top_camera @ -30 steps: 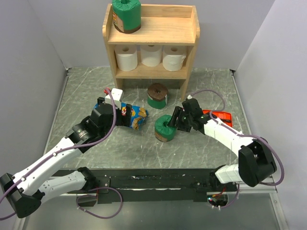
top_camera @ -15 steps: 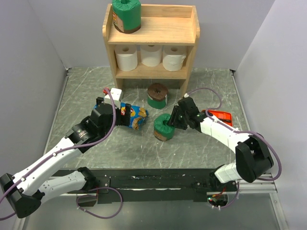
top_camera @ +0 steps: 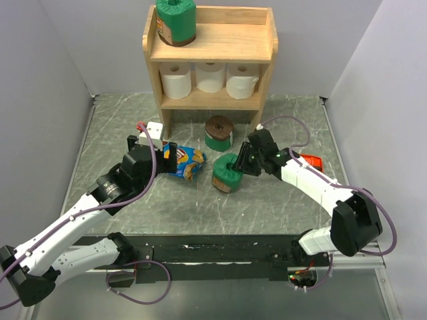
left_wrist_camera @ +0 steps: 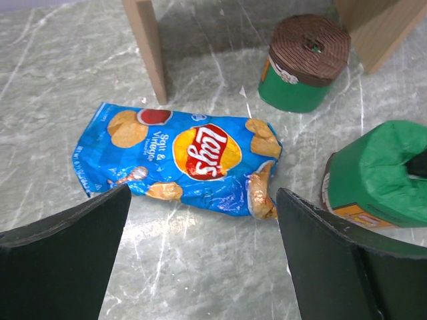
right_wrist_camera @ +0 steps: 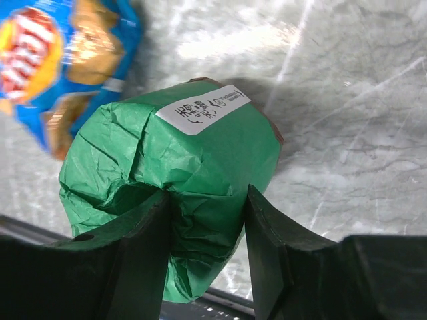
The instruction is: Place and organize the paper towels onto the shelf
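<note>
The light-wood shelf (top_camera: 260, 51) stands at the back. One green roll (top_camera: 176, 20) is on its top board at the left, and three white rolls (top_camera: 210, 78) fill the lower tier. A second green roll (top_camera: 218, 133) stands upright on the table with its brown end up, also in the left wrist view (left_wrist_camera: 303, 63). My right gripper (top_camera: 243, 164) is shut on the third green roll (top_camera: 227, 175), pinching its crumpled end (right_wrist_camera: 200, 173). My left gripper (top_camera: 152, 148) is open and empty, just above the blue chip bag (left_wrist_camera: 180, 157).
The chip bag (top_camera: 181, 161) lies between the two grippers, left of the held roll. An orange razor package (top_camera: 309, 162) lies at the right behind my right arm. Shelf legs (left_wrist_camera: 148, 47) stand just beyond the chip bag.
My right gripper has moved left and a little toward the shelf with the green roll in it. My left gripper has shifted slightly back and left over the chip bag.
</note>
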Controlling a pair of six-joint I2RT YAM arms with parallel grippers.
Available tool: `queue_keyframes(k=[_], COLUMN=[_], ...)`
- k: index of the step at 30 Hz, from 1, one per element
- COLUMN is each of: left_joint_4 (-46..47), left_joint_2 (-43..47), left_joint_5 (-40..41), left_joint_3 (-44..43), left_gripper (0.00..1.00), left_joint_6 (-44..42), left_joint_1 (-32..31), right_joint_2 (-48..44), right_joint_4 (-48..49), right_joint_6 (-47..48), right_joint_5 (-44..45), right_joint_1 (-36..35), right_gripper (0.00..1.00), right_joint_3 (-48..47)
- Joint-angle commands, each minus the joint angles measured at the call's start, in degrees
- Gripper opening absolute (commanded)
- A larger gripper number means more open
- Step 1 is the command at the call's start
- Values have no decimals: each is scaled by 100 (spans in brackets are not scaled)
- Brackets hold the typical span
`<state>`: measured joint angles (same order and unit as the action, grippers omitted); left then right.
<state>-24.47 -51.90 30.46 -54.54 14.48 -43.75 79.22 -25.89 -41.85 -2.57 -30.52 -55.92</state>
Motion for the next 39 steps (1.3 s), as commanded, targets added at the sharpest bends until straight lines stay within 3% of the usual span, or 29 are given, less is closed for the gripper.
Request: queue_keyframes(k=[1, 6, 10, 22, 29, 33, 39], left_joint_4=[197, 232, 241, 241, 241, 249, 258], left_joint_2=[154, 224, 242, 224, 233, 268, 259], left_joint_5=[294, 470, 488, 408, 365, 373, 356], left_joint_3=[31, 67, 75, 84, 76, 93, 93], left_gripper=[96, 96, 96, 96, 96, 96, 96], left_joint_6=[55, 81, 81, 90, 99, 108, 99], left_joint_1=[-20, -11, -20, -11, -11, -20, -11], right_joint_2=[-609, -926, -917, 567, 1436, 2035, 2194], right_joint_4=[-30, -346, -715, -945, -190, -250, 374], right_joint_6=[-17, 45, 229, 581, 317, 396, 45], right_joint_5=[-77, -95, 28, 547, 292, 371, 353], right_joint_1=[-59, -50, -50, 310, 820, 943, 1136], right_gripper=[36, 36, 36, 37, 37, 37, 39], right_joint_3=[-673, -1464, -2893, -6920, -7740, -8653, -8487])
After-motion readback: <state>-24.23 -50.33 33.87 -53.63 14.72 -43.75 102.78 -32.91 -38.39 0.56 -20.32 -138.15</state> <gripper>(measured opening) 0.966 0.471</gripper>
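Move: The right hand already holds the green paper towel roll low over the table. The free right part of the top shelf lies about 19 cm ahead of it, 4 cm left and some 28 cm up. The green roll already up there is about 19 cm ahead, 17 cm left and 34 cm up. The right-hand white roll, one shelf down, is 18 cm ahead, level sideways and 14 cm up. From the left hand, the free spot is roughly 21 cm ahead, 21 cm right and 13 cm up. Keeping its pinch on the roll's wrapped rim, one finger in the core, the right hand sweeps the roll almost straight up in front of the shelf unit by a little over 40 cm, while the wrist tips the fingers up by about 50 degrees, from steeply down to nearly level. Once above the top board it turns forward, carrying the roll about 14 cm in over the free right part of the top shelf, sinking a couple of centimetres and swinging slightly clockwise. ##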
